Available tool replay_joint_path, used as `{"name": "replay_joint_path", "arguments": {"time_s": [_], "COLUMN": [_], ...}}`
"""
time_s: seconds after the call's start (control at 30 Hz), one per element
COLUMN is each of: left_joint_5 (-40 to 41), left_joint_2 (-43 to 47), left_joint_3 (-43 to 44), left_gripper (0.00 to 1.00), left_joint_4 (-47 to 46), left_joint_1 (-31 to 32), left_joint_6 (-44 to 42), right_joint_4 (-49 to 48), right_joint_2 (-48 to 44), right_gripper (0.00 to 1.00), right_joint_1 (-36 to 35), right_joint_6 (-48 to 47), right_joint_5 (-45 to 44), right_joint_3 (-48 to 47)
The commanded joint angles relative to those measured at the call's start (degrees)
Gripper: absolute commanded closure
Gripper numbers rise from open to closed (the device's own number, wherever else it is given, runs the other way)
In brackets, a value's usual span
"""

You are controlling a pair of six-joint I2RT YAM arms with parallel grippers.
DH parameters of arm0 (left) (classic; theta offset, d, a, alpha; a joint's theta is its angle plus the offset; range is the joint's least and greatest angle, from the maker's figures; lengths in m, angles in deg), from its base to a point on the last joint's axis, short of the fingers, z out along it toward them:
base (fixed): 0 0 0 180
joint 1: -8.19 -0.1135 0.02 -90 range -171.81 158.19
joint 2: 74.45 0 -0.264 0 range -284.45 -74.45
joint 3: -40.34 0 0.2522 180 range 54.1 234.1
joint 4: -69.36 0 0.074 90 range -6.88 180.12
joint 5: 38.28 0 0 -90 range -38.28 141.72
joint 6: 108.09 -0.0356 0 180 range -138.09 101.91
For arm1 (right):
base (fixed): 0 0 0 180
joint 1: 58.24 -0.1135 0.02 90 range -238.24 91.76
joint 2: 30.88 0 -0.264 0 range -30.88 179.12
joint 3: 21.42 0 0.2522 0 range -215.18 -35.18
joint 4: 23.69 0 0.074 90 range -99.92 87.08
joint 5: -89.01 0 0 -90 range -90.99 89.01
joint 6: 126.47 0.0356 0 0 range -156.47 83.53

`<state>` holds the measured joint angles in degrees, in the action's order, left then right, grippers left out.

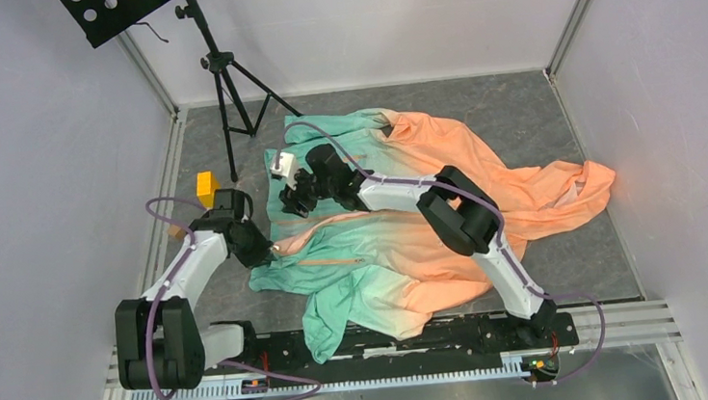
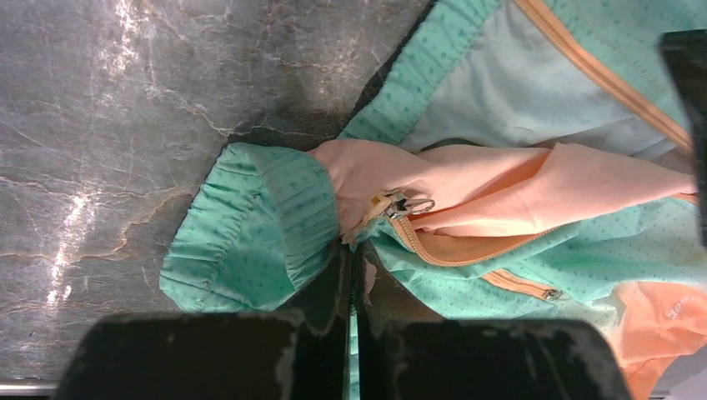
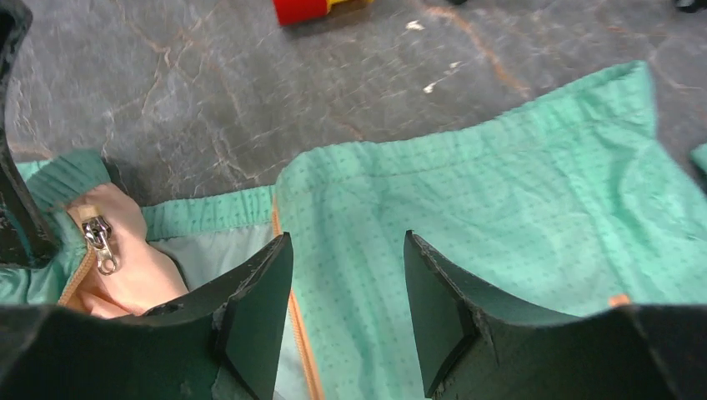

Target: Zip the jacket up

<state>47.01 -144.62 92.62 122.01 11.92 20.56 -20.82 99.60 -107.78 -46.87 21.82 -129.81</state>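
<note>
The jacket [image 1: 401, 225] lies spread and rumpled on the grey table, mint green on the left and peach on the right. My left gripper [image 1: 266, 253] is shut on the jacket's green hem [image 2: 250, 225], right below the metal zipper slider [image 2: 402, 204]. That pinch [image 2: 354, 250] sits where the orange zipper tape [image 2: 450, 250] ends. My right gripper [image 1: 294, 200] hovers open over the other green front panel [image 3: 500, 192], nothing between its fingers [image 3: 346, 242]. An orange zipper edge [image 3: 292, 321] runs beside its left finger. The slider [image 3: 102, 243] shows at the left of the right wrist view.
A yellow block [image 1: 206, 186] and a small tan block [image 1: 281, 163] lie by the jacket's left side. A black tripod stand [image 1: 223, 76] rises at the back left. A red block [image 3: 300, 10] lies beyond the hem. Walls enclose three sides.
</note>
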Motion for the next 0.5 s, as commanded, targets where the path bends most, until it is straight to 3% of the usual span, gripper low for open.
{"name": "replay_joint_path", "arguments": {"time_s": [0.0,0.47], "left_joint_5": [2.1,0.9], "left_joint_2": [-0.7,1.8], "left_joint_3": [-1.5,-3.5], "left_gripper": [0.98,0.98], "left_joint_4": [-2.9,-8.8], "left_joint_1": [-0.1,-0.1], "left_joint_6": [3.4,0.8], "right_joint_4": [-0.3,-0.8], "right_joint_2": [2.6,8.6], "right_gripper": [0.42,0.48], "right_joint_1": [-2.8,-4.1], "right_joint_6": [-6.3,-7.1], "right_joint_5": [-1.0,-3.6], "right_joint_3": [-4.4,-8.9]}}
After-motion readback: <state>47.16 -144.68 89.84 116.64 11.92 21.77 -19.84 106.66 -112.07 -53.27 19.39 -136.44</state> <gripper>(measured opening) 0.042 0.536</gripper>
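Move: The lower end of the upper panel's zip edge, at the hem, lies about 5 cm to the right hand's left, 3 cm back and 5 cm below. From that hand, the zip slider on the other panel is some 10 cm back, 4 cm left and 5 cm lower, and a red-and-yellow block stands about 14 cm left, nearly level with it. From the left hand, still pinching the jacket corner beside the slider, that loose zip end is about 8 cm ahead, straight out, and 1 cm lower. The right hand swings left and down over the upper panel, about 4 cm left and 3 cm down and drawing back a little, most of the sinking coming early, until its open, left-pointing fingers ease to a stop around the loose zip end at the hem, the end close beside the rear fingertip. Meanwhile the left hand keeps its shut pinch on the corner beside the slider and only settles about 1 cm lower, so that side stays held; the right fingers stay open, and whether they touch the cloth can't be seen. ##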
